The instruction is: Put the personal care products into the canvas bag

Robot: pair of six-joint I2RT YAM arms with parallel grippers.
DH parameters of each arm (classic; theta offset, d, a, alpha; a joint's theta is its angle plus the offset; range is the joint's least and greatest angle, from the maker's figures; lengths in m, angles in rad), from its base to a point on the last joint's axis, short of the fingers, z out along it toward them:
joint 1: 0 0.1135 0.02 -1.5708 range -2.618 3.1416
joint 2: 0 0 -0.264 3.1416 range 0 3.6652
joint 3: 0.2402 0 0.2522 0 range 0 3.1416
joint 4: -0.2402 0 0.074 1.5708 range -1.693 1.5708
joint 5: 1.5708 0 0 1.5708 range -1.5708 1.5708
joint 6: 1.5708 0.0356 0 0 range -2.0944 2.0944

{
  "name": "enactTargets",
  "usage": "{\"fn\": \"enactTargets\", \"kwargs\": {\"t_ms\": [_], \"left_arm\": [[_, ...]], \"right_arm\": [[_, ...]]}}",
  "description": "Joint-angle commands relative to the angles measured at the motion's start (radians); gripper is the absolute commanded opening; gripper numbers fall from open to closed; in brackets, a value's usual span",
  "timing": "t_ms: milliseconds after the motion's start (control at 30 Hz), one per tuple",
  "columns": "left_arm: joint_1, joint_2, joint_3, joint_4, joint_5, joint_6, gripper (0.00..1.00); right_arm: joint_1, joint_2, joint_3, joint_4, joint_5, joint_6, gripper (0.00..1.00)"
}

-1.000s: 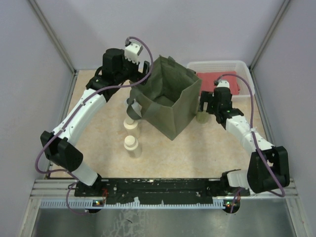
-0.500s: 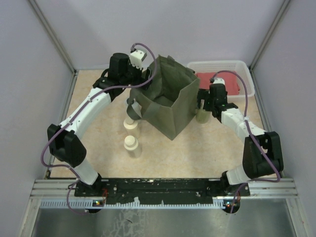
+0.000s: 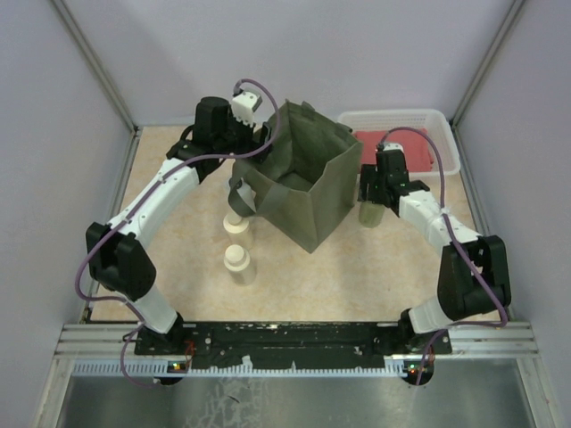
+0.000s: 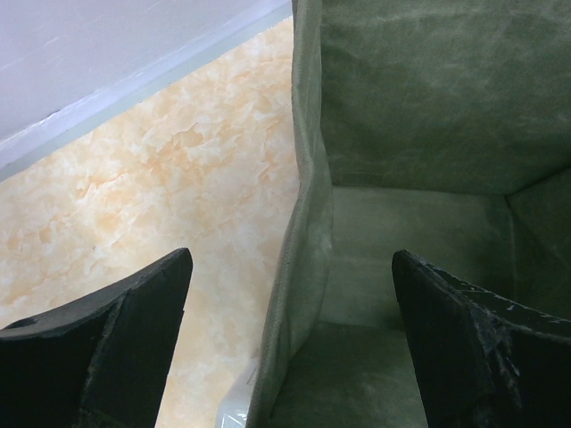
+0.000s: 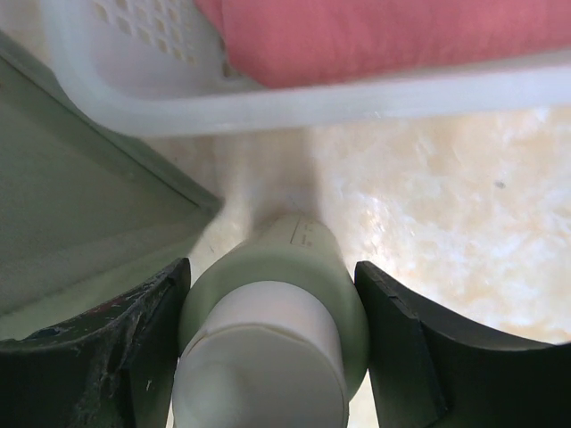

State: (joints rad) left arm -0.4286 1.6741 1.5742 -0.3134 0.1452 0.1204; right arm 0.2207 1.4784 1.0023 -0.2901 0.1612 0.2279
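Note:
The olive canvas bag [image 3: 303,178] stands open at mid-table. My left gripper [image 3: 252,147] is open at its left rim; in the left wrist view the bag's wall [image 4: 308,223] runs up between the wide-apart fingers, and the bag's inside [image 4: 410,134] looks bare. A pale yellowish bottle [image 3: 368,215] stands right of the bag. My right gripper [image 3: 373,192] is shut on it, with both fingers against the sides of the bottle [image 5: 285,276] below its cream cap. Two clear bottles with cream caps [image 3: 236,225] [image 3: 239,266] stand left of the bag.
A white mesh basket [image 3: 446,125] holding a red folded cloth [image 3: 397,147] sits at the back right, just behind the right gripper; its rim [image 5: 268,107] is close above the bottle. The bag's loop handle [image 3: 239,194] hangs toward the nearer clear bottle.
The right jaws have closed in on the pale bottle, and that arm has shifted slightly left. The left gripper moved down at the bag's rim and stayed open.

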Motion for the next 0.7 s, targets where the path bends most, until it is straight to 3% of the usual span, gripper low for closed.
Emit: {"fn": "enactTargets", "kwargs": {"t_ms": [0,67,200,400,533,667], "left_arm": [[0.013,0.020,-0.007,0.027,0.048,0.015,0.96],[0.016,0.025,-0.004,0.021,0.055,0.016,0.91],[0.018,0.037,0.002,0.013,0.062,0.015,0.69],[0.019,0.037,0.000,0.014,0.082,0.002,0.40],[0.019,0.032,0.002,0.014,0.091,-0.008,0.30],[0.019,0.025,0.006,0.009,0.087,-0.009,0.28]], "right_arm": [[0.000,-0.111,0.105,-0.181,0.089,-0.045,0.00],[0.000,-0.159,0.154,-0.234,0.113,-0.050,0.00],[0.000,-0.245,0.265,-0.304,0.114,-0.066,0.00],[0.001,-0.280,0.486,-0.279,0.044,-0.130,0.00],[0.002,-0.247,0.611,-0.180,-0.073,-0.165,0.00],[0.000,-0.192,0.732,-0.090,-0.152,-0.164,0.00]]}}
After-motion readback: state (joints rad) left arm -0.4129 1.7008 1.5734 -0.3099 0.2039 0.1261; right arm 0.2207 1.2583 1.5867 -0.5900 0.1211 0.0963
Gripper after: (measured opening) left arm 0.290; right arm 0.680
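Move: The left hand's open fingers already straddle the canvas bag's left-hand rim, about 1 cm ahead and 1 cm below; a white bottle stands roughly 7 cm back, 4 cm left and 18 cm below, and a cream bottle some 14 cm back, 6 cm left and 19 cm below. The right hand already grips the green bottle: the bag's middle lies about 19 cm left and 5 cm ahead, near level, the white basket about 17 cm ahead, 7 cm right and 8 cm below. Lifting the green bottle in its kept grip, the right hand first draws back about 4 cm and a little left, then rises fast, some 28 cm in all, easing forward again while its fingers tip up nearly 30 degrees. The left hand sinks about 1 cm and closes most of the way around the bag's rim, bringing both fingertips to the cloth. ##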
